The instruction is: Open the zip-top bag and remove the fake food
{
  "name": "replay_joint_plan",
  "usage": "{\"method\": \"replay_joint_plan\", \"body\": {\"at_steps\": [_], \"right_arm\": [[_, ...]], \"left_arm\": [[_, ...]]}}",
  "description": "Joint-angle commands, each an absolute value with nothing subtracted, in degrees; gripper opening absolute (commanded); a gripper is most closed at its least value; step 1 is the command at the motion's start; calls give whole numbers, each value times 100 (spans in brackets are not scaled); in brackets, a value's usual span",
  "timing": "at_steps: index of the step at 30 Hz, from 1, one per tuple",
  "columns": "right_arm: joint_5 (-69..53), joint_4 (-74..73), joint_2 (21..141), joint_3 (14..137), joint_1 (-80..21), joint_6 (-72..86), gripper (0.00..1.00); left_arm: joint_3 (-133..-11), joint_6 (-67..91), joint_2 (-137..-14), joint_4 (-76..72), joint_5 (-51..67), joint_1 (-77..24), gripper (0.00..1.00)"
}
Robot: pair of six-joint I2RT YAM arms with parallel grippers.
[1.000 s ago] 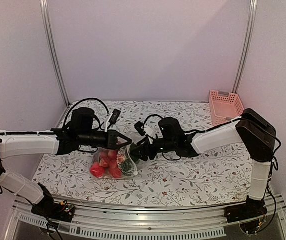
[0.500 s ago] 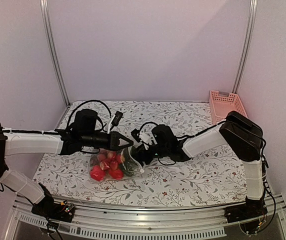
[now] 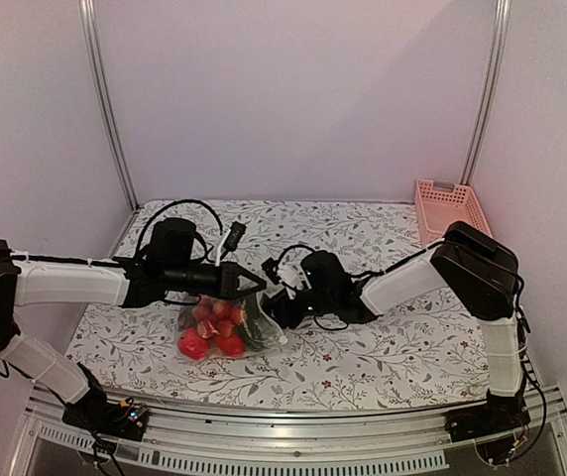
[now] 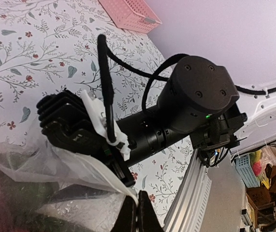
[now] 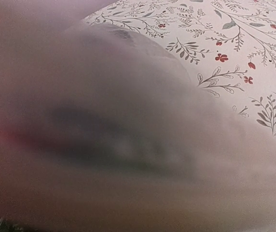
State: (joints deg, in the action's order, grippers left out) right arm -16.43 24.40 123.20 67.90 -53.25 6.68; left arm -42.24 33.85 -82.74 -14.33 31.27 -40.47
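The clear zip-top bag (image 3: pixel 254 335) lies near the table's front, its mouth lifted. Red fake food (image 3: pixel 207 333) shows through it, with dark green pieces beside the mouth. My left gripper (image 3: pixel 255 286) is shut on the bag's upper zip edge; the left wrist view shows its fingertips (image 4: pixel 137 217) pinching the white strip (image 4: pixel 104 176). My right gripper (image 3: pixel 275 309) is pushed against the bag's mouth from the right, its fingers hidden by plastic. In the right wrist view, blurred bag plastic (image 5: pixel 128 145) covers the lens and no fingers show.
A pink slatted basket (image 3: pixel 449 208) stands at the back right corner, also seen in the left wrist view as the pink basket (image 4: pixel 128 14). The metal rail (image 4: pixel 210 193) of the table's front edge runs close to the bag. Cables loop over both wrists.
My right gripper has moved left, up to the bag's mouth. My left gripper shifted slightly right, still holding the bag's edge. The bag's mouth is raised a little.
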Motion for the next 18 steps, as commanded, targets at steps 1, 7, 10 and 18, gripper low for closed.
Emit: {"method": "replay_joint_plan", "body": {"at_steps": [1, 7, 10, 18], "right_arm": [[-1708, 2636, 11842, 6468, -5364, 709, 49], [-1648, 2665, 11699, 6437, -5362, 718, 77], [-1686, 2662, 11859, 6641, -5370, 779, 79], [-1630, 2616, 12462, 7112, -5378, 862, 87]], "left_arm": [[-4219, 3292, -8392, -1575, 3075, -4091, 0], [-4262, 3328, -8522, -1662, 3168, -4087, 0], [-4271, 3323, -8551, -1694, 3196, -4083, 0], [-4233, 3313, -8561, -1720, 3191, -4079, 0]]}}
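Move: The green fake vegetable in the bag lies about 5 cm left of the right hand, 1 cm back and 2 cm below it. The nearer red tomato is 9 cm left and 6 back, the outermost one 17 left and 6 back, both about 1 cm below. From the left hand, pinching the bag's rim, the vegetable lies some 13 cm below, 2 ahead and 2 left. Right hand rises some 4 cm at the bag's mouth, fingers opening wide; left still pinches the rim. ##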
